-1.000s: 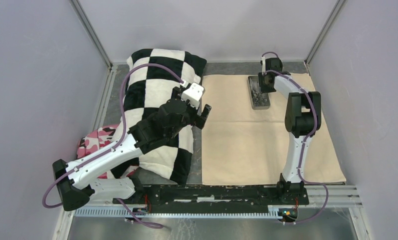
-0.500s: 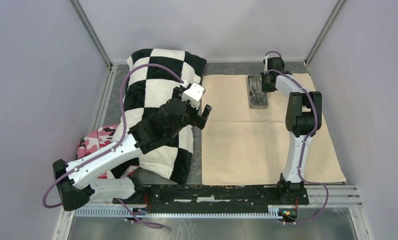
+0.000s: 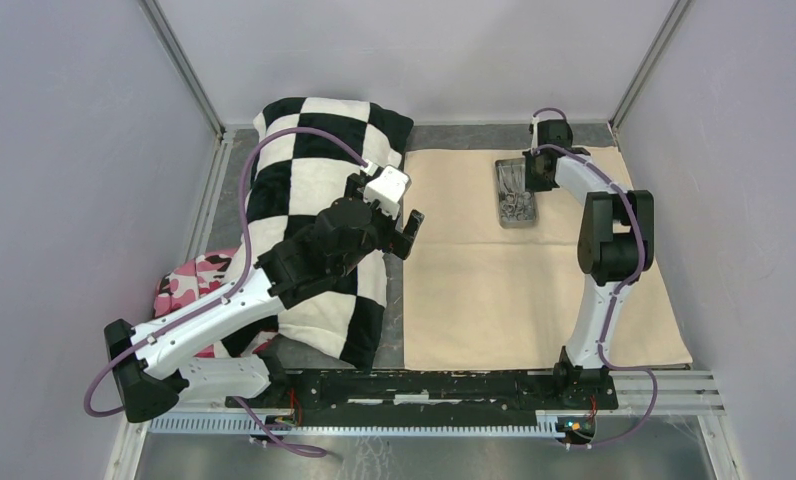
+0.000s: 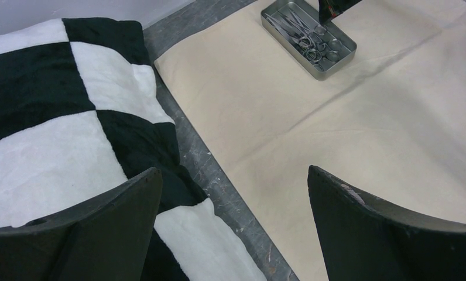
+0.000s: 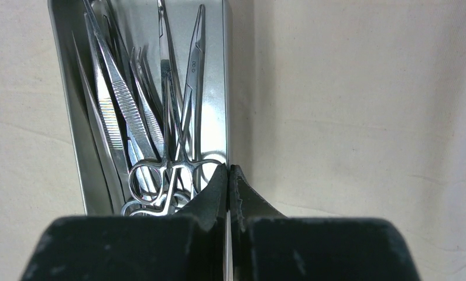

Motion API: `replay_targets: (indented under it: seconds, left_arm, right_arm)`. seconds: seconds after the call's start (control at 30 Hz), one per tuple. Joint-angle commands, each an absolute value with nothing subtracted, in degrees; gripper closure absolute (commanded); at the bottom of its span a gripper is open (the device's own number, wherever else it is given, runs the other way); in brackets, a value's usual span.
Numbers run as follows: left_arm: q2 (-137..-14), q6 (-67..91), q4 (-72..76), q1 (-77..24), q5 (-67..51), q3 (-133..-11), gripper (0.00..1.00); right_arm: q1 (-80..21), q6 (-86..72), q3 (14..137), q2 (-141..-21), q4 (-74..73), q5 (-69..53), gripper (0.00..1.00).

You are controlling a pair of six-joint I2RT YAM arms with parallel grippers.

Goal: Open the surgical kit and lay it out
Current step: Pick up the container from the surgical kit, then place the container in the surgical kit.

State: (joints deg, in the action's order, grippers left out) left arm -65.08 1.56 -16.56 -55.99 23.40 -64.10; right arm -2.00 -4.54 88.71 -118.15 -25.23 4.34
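The surgical kit's beige cloth lies unfolded and flat on the right half of the table. A small grey metal tray stands near its far edge. It holds steel tweezers and scissor-handled forceps. My right gripper is shut on the tray's right wall, with one finger inside the tray and one outside. My left gripper hangs open over the seam between pillow and cloth, with nothing between its fingers. In the left wrist view, the tray shows at the top.
A black-and-white checkered pillow fills the left half of the table, under the left arm. A pink camouflage cloth pokes out at its near left. Bare grey tabletop shows as a strip between pillow and cloth. Enclosure walls stand close on all sides.
My right gripper closed its jaws on the tray's right wall and its wrist shifted a little to the right. The tray now shows more fully and sits slightly nearer. The left arm has not moved.
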Motion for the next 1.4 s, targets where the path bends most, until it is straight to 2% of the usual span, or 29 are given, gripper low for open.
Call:
replay_targets:
  seconds: [0.0,0.2,0.5,0.7,0.9,1.03,1.17,1.37]
  left_arm:
    - [-63.37,1.41,-14.29,-55.85,22.73,-63.98,0.0]
    - [-63.13,1.54,-14.28,-55.9,22.53,-63.9,0.0]
    - [-62.62,1.91,-14.2,-55.9,21.64,-63.88,0.0]
    - [-62.41,2.28,-13.89,-55.96,20.79,-63.59,0.0]
    - [-62.23,2.21,-13.82,-56.55,20.92,-63.38,0.0]
    - [-62.0,2.2,-13.73,-57.1,20.93,-63.28,0.0]
    - [-61.68,2.2,-13.63,-57.38,20.88,-63.19,0.0]
    - [-62.15,2.1,-13.45,-57.39,21.33,-63.02,0.0]
  right_arm:
    - [-2.09,-4.77,88.9,-113.44,-22.36,4.33,1.0]
    - [-0.42,-5.67,82.35,-108.12,-19.92,0.76,1.0]
    - [6.37,-9.04,54.74,-84.41,-11.67,-4.54,1.0]
    - [6.39,-8.66,40.35,-72.37,-15.17,-4.37,1.0]
    - [7.45,-15.46,31.32,-60.01,-20.31,-0.86,1.0]
    - [9.69,-19.32,28.9,-53.72,-25.06,6.85,1.0]
    - [13.44,-20.3,27.21,-51.54,-27.66,8.18,1.0]
    - [13.67,-23.06,23.86,-49.56,-27.7,6.07,0.98]
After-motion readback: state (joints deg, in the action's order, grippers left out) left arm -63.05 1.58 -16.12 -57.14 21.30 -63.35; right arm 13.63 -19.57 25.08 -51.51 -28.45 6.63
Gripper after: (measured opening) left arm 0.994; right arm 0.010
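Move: The container is already pinched by its right long wall in the right hand, its middle about 5 cm to the left, 1 cm back and 2 cm below. The bare near-right stretch of drape where it is going lies roughly 28 cm back and 2 cm to the right, 4 cm lower; the drape's cross crease is about 14 cm straight back, equally low. From the left hand the container is some 22 cm ahead, 30 cm to the right and 27 cm below. The container, its right long wall still pinched between shut fingers, is brought back towards the robot's base by the right arm, about 29 cm, past the crease to the near-right of the drape. After a slow start the hand speeds up, arches nearly 3 cm up, then sinks to just below its starting height, easing rightward and turning some 30 degrees clockwise. ##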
